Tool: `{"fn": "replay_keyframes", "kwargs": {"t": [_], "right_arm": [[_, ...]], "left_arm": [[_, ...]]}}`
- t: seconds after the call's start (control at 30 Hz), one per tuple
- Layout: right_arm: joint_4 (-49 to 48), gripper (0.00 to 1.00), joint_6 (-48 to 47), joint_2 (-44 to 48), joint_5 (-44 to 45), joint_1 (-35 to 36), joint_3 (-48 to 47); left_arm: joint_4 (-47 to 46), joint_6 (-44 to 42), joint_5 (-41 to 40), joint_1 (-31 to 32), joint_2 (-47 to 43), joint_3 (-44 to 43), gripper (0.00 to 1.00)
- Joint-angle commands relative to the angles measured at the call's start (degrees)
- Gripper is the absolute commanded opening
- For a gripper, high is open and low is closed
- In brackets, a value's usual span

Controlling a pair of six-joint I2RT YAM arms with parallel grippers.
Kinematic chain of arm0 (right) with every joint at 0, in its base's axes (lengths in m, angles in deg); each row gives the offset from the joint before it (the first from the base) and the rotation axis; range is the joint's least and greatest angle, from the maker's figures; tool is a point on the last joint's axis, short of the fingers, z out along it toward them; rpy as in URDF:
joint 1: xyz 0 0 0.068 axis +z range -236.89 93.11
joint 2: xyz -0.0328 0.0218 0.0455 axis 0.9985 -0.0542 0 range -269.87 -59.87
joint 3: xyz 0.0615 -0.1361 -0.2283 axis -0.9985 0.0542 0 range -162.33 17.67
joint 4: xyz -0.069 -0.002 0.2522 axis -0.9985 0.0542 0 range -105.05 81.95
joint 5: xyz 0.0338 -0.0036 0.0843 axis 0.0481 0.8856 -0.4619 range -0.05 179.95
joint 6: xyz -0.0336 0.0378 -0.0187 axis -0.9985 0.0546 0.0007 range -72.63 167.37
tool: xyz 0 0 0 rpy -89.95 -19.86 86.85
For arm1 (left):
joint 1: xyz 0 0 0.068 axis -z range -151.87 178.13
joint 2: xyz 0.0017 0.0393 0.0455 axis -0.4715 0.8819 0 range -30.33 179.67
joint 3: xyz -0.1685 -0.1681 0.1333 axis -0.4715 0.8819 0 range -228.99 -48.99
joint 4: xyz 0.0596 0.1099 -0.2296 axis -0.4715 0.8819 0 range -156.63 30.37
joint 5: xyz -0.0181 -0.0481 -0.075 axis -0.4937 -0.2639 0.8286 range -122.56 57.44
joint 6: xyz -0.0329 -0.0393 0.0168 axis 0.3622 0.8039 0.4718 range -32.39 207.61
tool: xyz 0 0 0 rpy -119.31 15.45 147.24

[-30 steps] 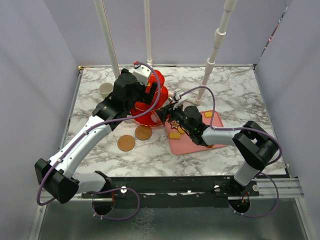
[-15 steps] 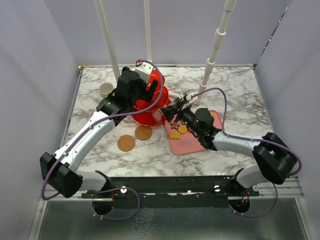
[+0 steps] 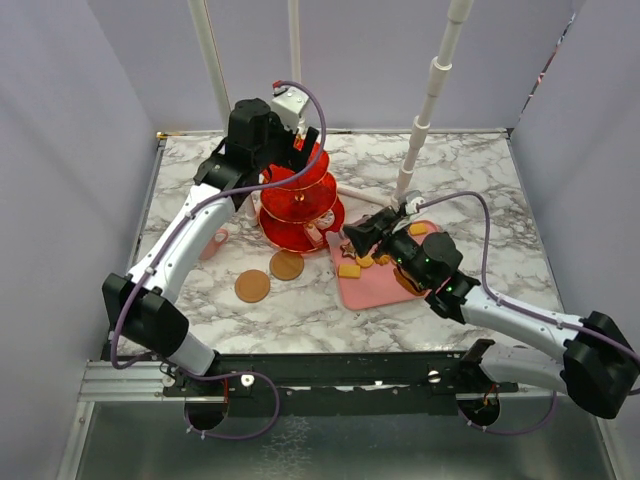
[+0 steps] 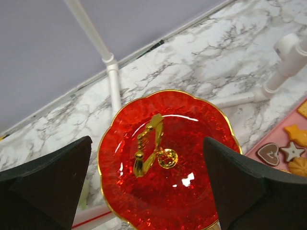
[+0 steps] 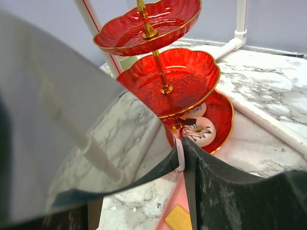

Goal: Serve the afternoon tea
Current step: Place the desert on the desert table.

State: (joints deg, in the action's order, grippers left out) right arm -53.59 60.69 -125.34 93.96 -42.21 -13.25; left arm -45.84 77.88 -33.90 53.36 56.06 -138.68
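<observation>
The translucent red three-tier stand [image 3: 300, 205] with its gold finial [image 4: 148, 151] stands at the back middle of the table. My left gripper [image 4: 148, 191] hangs open above the top tier [image 4: 168, 167], its fingers [image 4: 48, 182] wide apart on either side. My right gripper [image 5: 181, 153] is closing on a thin pale pink cookie [image 5: 179, 155], just in front of the bottom tier [image 5: 223, 117]. White iced pastries [image 5: 197, 132] lie on that tier. Two brown coasters [image 3: 287, 265] [image 3: 252, 287] lie in front of the stand. A pink mug [image 3: 212, 244] peeks out from behind the left arm.
A pink tray [image 3: 385, 285] with several cookies lies right of the stand, under my right gripper [image 3: 352, 240]. White pipe posts [image 3: 425, 110] [image 3: 215, 75] rise behind the stand, and a pipe [image 3: 365, 193] lies on the marble. Grey walls close in the sides.
My left gripper has moved back over the stand's top tier. The right arm has swung its elbow out to the right, gripper still near the bottom tier.
</observation>
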Motion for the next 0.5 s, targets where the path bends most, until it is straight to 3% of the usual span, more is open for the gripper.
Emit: {"fn": "replay_keyframes", "kwargs": {"t": [0.0, 0.07, 0.47], "right_arm": [[4.6, 0.58, 0.3, 5.9, 3.9, 0.4, 2.2], [5.7, 0.58, 0.1, 7.8, 5.2, 0.4, 2.9], [10.2, 0.54, -1.2, 14.2, 11.9, 0.2, 5.0]], "left_arm": [[3.5, -0.6, 11.3, -0.4, 3.1, -4.2, 0.98], [3.7, 0.1, 10.8, -0.5, 4.5, -5.4, 0.93], [3.9, 5.4, 6.4, -0.5, 9.8, -11.1, 0.36]]}}
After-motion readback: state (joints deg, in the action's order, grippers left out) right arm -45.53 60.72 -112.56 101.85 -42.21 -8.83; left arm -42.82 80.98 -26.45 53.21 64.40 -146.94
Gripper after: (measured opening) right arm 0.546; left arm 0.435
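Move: The dessert stand's gold handle lies about 3 cm ahead of the open left hand, 3 cm to its right and 3 cm lower; the top tier is some 8 cm below that hand, under the handle. From the right hand, which holds the tongs, the pink tray's middle is roughly 5 cm ahead, 7 cm right and 22 cm down. The yellow square cookie is 3 cm ahead, 2 cm left and equally low; the striped donut is 15 cm ahead, 8 cm left and 19 cm down. The stand's gold handle comes between the left fingers as that hand slides about 4 cm right, then eases forward 2 cm and slightly down, closing from wide open to under half; a grip can't be made out. The right hand keeps the tongs and draws off some 5 cm to the right, away from the stand and back over the tray, swinging clockwise. ##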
